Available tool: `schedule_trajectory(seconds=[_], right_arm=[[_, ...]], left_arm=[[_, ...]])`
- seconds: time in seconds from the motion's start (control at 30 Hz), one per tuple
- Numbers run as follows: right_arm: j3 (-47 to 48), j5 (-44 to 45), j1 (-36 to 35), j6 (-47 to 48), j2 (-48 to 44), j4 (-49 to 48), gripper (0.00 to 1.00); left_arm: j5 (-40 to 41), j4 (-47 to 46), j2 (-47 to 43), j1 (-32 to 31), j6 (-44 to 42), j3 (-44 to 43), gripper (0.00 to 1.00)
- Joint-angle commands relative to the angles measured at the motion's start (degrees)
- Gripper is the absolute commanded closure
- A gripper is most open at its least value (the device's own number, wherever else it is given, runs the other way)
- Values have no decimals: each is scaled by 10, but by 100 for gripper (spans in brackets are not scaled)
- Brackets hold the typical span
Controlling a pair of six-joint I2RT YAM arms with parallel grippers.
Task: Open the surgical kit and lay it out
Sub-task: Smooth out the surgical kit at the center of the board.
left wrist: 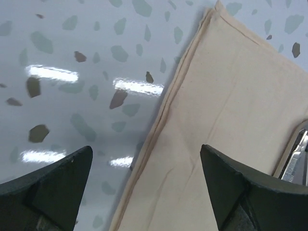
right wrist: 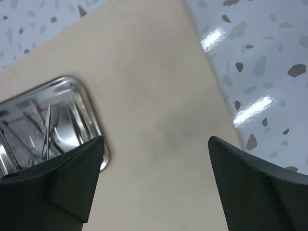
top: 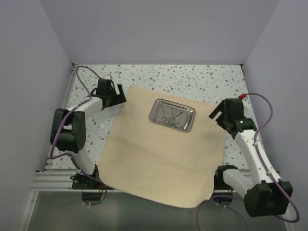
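The beige cloth wrap (top: pixel 159 159) of the surgical kit lies spread flat across the table. A shiny steel tray (top: pixel 172 115) sits on its far part, with thin silver instruments (top: pixel 172 118) inside. My left gripper (top: pixel 120 94) hovers open at the cloth's far left edge; in the left wrist view its gripper (left wrist: pixel 147 154) straddles the hemmed cloth (left wrist: pixel 226 110) edge, holding nothing. My right gripper (top: pixel 215 114) stands open by the cloth's right edge. The right wrist view has that gripper (right wrist: pixel 156 144) over bare cloth (right wrist: pixel 154 96), the tray (right wrist: pixel 62 115) to its left.
The speckled white tabletop (top: pixel 192 77) shows around the cloth. Grey walls close in the left, back and right. An aluminium rail (top: pixel 53 180) runs along the near edge, where the cloth's front corner hangs over.
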State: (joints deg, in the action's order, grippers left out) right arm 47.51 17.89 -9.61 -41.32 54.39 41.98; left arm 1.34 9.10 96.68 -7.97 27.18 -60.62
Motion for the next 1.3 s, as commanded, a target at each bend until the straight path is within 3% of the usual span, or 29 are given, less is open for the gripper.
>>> schedule_trajectory(seconds=[0.0, 0.17, 0.3, 0.6, 0.73, 0.8, 0.87, 0.93, 0.97, 1.0, 1.03, 1.13, 1.27], right_arm=[[15, -77, 126, 30, 78, -105, 7], [38, -136, 204, 54, 216, -159, 7], [32, -221, 268, 46, 300, -200, 8], [20, -248, 269, 35, 367, -253, 9], [26, -285, 267, 27, 403, -279, 14], [35, -295, 260, 25, 418, -283, 24], [43, -297, 248, 23, 437, -288, 56], [51, -296, 241, 20, 448, -291, 87], [59, -298, 235, 19, 461, -291, 99], [63, -300, 233, 18, 467, -291, 100], [72, -303, 231, 14, 472, -296, 100], [99, -299, 212, 9, 491, -290, 100], [203, -280, 170, 3, 527, -263, 100]], left_arm=[[-100, -82, 74, 1, -25, -46, 3], [-157, -135, 162, 2, -25, -89, 5], [-146, -129, 190, 2, -31, -118, 7], [-159, -116, 238, -13, -45, -151, 23], [-164, -103, 264, -34, -58, -165, 30], [-167, -103, 272, -37, -59, -171, 37], [-170, -104, 286, -40, -61, -176, 47], [-171, -101, 300, -40, -63, -181, 65], [-173, -98, 305, -40, -66, -190, 81], [-177, -95, 310, -40, -67, -195, 95], [-175, -93, 314, -40, -69, -198, 100], [-170, -100, 312, -40, -70, -199, 100], [-149, -92, 305, -29, -62, -219, 100]])
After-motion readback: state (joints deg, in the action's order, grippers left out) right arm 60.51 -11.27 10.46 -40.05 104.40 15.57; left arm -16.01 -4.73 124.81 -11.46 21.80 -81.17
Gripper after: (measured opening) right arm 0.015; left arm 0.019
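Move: Beyond the left hand, the far-left corner of the surgical kit's cloth lies about 11 cm ahead, 7 cm to the right and 6 cm below; the steel tray is some 30 cm to that hand's right and 7 cm nearer. From the right hand, the cloth's right edge is roughly 11 cm ahead, 9 cm right and 14 cm down, with the far-right corner some 7 cm beyond that spot and the tray about 11 cm ahead, 18 cm left. Reaching forward and right about 10 cm each way while sinking 5 cm, the left hand turns some 20 degrees clockwise and shuts its open fingers on the cloth's left edge just short of the corner. The right hand drops about 13 cm while going forward and right, rolls its left side up, pinches the right edge, then drags it forward and left roughly 4 cm. ##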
